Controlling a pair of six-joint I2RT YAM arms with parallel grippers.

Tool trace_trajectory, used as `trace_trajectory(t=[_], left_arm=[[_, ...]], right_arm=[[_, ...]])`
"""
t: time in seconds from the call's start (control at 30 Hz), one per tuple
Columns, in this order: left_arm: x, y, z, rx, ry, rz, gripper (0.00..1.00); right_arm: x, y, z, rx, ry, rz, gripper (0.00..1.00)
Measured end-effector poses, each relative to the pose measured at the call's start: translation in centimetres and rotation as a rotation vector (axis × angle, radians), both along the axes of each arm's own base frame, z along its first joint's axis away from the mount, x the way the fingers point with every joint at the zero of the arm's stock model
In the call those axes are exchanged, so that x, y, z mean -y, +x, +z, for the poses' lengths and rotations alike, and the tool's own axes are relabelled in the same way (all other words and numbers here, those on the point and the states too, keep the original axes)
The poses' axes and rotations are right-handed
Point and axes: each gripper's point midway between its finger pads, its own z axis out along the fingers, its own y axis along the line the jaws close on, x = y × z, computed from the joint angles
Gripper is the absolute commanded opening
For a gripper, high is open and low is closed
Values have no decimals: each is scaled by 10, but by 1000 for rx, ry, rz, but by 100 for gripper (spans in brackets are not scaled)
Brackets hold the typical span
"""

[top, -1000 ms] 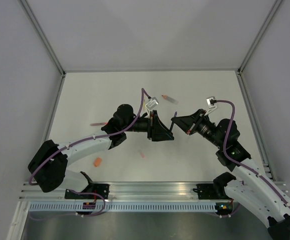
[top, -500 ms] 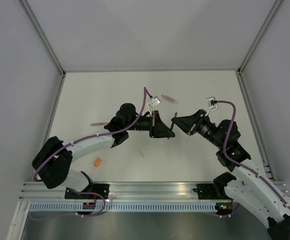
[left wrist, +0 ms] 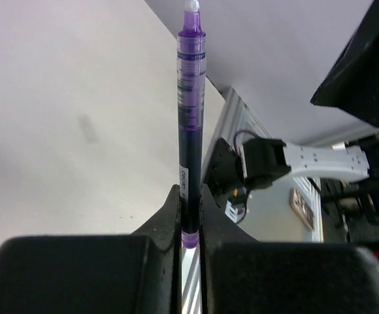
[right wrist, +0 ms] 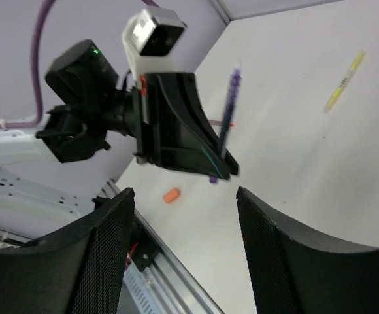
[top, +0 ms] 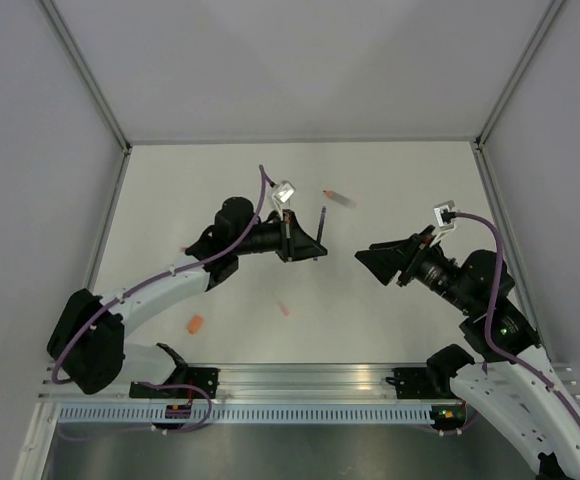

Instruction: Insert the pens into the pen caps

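My left gripper (top: 315, 250) is shut on the end of a dark purple pen (top: 321, 230), which sticks straight out from between its fingers in the left wrist view (left wrist: 191, 98). The jaws (left wrist: 190, 209) pinch the pen away from its banded end. My right gripper (top: 363, 258) hangs to the right of it, open and empty (right wrist: 186, 222), facing the purple pen (right wrist: 230, 104). An orange cap (top: 195, 324) and a pale pink cap (top: 284, 309) lie on the table near the front. The orange cap (right wrist: 171, 195) also shows in the right wrist view.
A grey pen with an orange tip (top: 340, 197) lies at the back, right of centre. A pink pen (top: 185, 248) peeks out beside the left arm. A yellow pen (right wrist: 344, 82) lies far off in the right wrist view. Walls enclose the white table (top: 390, 180).
The two grippers met in the middle around the purple pen. The left shut on it, the right opened and drew back to the right, and the left carried the pen leftward.
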Motion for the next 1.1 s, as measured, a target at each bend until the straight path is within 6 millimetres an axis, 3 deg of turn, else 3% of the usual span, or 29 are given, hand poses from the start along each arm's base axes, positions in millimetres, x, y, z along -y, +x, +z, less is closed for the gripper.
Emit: trace_trajectory(t=[0.07,0.17,0.3,0.43,0.57,0.63,0.83,1.1], left_arm=[[-22,17,9,9,2,97,2],[-57,38,30,71,8,267,2],[-90,33,55,185,-3,405,2],[-114,18,41,217,5,481,2],[-125,7,10,188,42,495,2],[-127,5,6,187,43,495,2],[-133,4,13,221,27,525,2],[-165,7,30,285,-5,697,2]], right_arm=[[6,0,-5,5,-39,-26,71],[15,8,-29,-37,-139,-79,70],[27,23,-71,-133,-295,-145,70],[37,38,-106,-221,-419,-208,70],[36,50,-129,-279,-487,-217,69],[34,55,-142,-305,-522,-207,70],[25,82,-177,-381,-700,-145,69],[-4,134,-177,-381,-726,-114,67]])
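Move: The open right hand hangs high over the table's near half; the yellow pen lies about 34 cm ahead, 16 cm to its left and some 31 cm down, the orange-tipped pen about 35 cm straight ahead. A clear cap lies 8 cm ahead and 7 cm to its right. From the left hand, already gripping the purple pen, the yellow pen is about 31 cm ahead, 8 cm left and 22 cm below. The empty right hand leaves the handover spot and sinks about 18 cm, its wrist tipping the fingers from level to some 45 degrees down, then runs forward about 13 cm in all, low over the table and lastly bearing left too, towards the yellow and orange-tipped pens, fingers staying wide open. The left hand keeps its pinch on the purple pen and draws off about 16 cm to its left, after a brief swing forward and back and a rise and dip, turning some 40 degrees counter-clockwise and ending slightly higher. ##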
